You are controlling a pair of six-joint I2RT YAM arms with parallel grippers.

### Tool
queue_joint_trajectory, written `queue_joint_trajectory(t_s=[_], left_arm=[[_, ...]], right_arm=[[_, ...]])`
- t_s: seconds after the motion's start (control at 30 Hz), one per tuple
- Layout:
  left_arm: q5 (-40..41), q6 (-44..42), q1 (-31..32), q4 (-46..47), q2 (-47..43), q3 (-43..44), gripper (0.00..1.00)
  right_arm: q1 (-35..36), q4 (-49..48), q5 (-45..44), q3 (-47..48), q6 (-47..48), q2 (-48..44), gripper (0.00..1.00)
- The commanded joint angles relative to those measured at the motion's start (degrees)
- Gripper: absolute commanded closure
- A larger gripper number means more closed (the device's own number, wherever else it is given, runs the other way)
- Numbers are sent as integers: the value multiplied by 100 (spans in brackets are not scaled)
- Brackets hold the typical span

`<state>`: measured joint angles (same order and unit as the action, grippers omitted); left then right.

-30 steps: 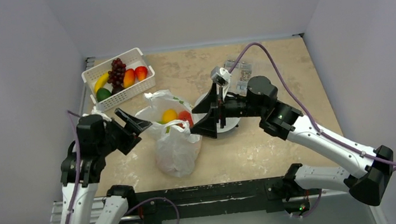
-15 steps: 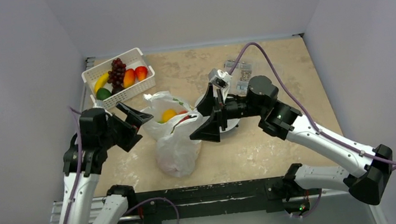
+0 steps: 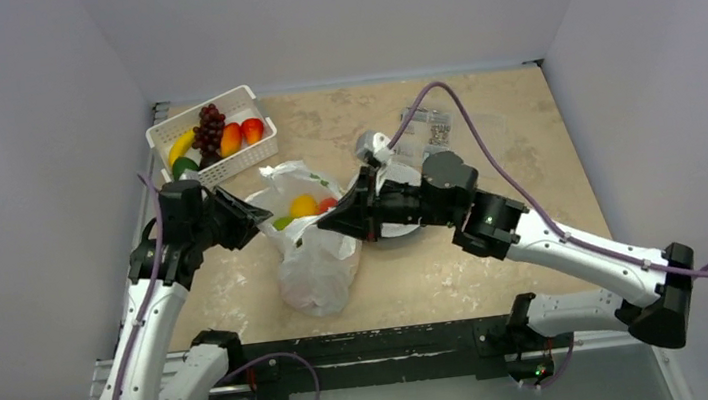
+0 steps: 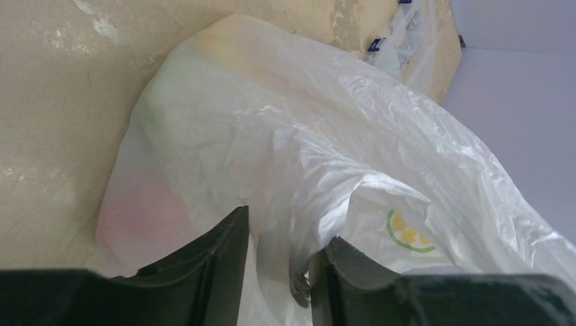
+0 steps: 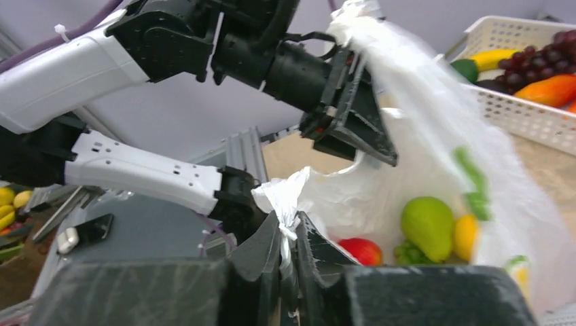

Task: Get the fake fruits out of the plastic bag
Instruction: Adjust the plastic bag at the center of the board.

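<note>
The plastic bag [image 3: 315, 260] lies mid-table with its mouth facing up. Inside it I see a yellow lemon [image 3: 302, 206], a red apple [image 3: 328, 204] and something green. The right wrist view shows a green pear [image 5: 426, 227], the lemon [image 5: 465, 236], the apple [image 5: 360, 250] and green grapes [image 5: 407, 252] in the bag [image 5: 421, 102]. My right gripper [image 3: 328, 225] [image 5: 289, 227] is shut on a twisted bag handle. My left gripper [image 3: 253, 214] [image 4: 285, 238] is at the bag's left rim, jaws a narrow gap apart with a fold of bag [image 4: 306, 170] between them.
A white slotted basket [image 3: 226, 169] with several other fruits stands at the back left, also in the right wrist view [image 5: 523, 115]. A round dish [image 3: 403, 223] lies under my right arm. A clear labelled packet [image 3: 427, 126] lies behind it.
My left gripper has moved right to the bag's rim and its jaws have narrowed. My right gripper has moved left over the bag, pulling the handle with it.
</note>
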<state>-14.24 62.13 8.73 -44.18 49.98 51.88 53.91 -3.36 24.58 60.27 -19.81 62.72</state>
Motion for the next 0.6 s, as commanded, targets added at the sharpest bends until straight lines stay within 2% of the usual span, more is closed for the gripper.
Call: queue_joint_trajectory(t_s=[0.0, 0.03, 0.1, 0.2, 0.3, 0.4, 0.57], left_arm=[[318, -780, -45, 293, -184, 242, 71], [106, -1021, -73, 336, -67, 371, 78], [-363, -1518, -124, 190, 315, 760, 99], [-905, -2196, -282, -86, 893, 1255, 100], [-1351, -2427, -451, 77, 1076, 1350, 100], [-1843, -2476, -578, 218, 1163, 1380, 100], [-2161, -2577, -657, 396, 1077, 1215, 100]], right_arm=[[1172, 173, -1896, 817, 1090, 455, 100], [1524, 309, -2107, 976, 1429, 587, 100], [2228, 538, -2354, 1220, 2410, 847, 100], [3177, 956, -2916, 1432, 3346, 1431, 100], [3724, 1351, -3407, 1526, 3674, 2271, 100], [3931, 1263, -3658, 1281, 3707, 2915, 100], [3741, 553, -3450, 609, 3339, 3141, 100]])
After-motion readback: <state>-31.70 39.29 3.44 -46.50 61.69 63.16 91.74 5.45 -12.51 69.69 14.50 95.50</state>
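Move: The plastic bag, its rim already between my right fingers, has its middle about 8 cm ahead of my right hand, 6 cm to its left and 28 cm below. The orange fruit in its mouth lies some 8 cm beyond that middle and level with it sideways; the white disc sits 18 cm ahead of my right hand, 11 cm to its right and 33 cm down. From my left hand, the bag's middle is 7 cm right, 1 cm back and 13 cm below. My right hand shuts fully on the pinched rim and sweeps it back and left, some 12 cm each way, then plunges about 20 cm towards the near table edge, its fingers tipping down. Meanwhile my left hand closes on the rim at the bag's left side, rises about 3 cm and swivels some 20 degrees clockwise, keeping that side up. ##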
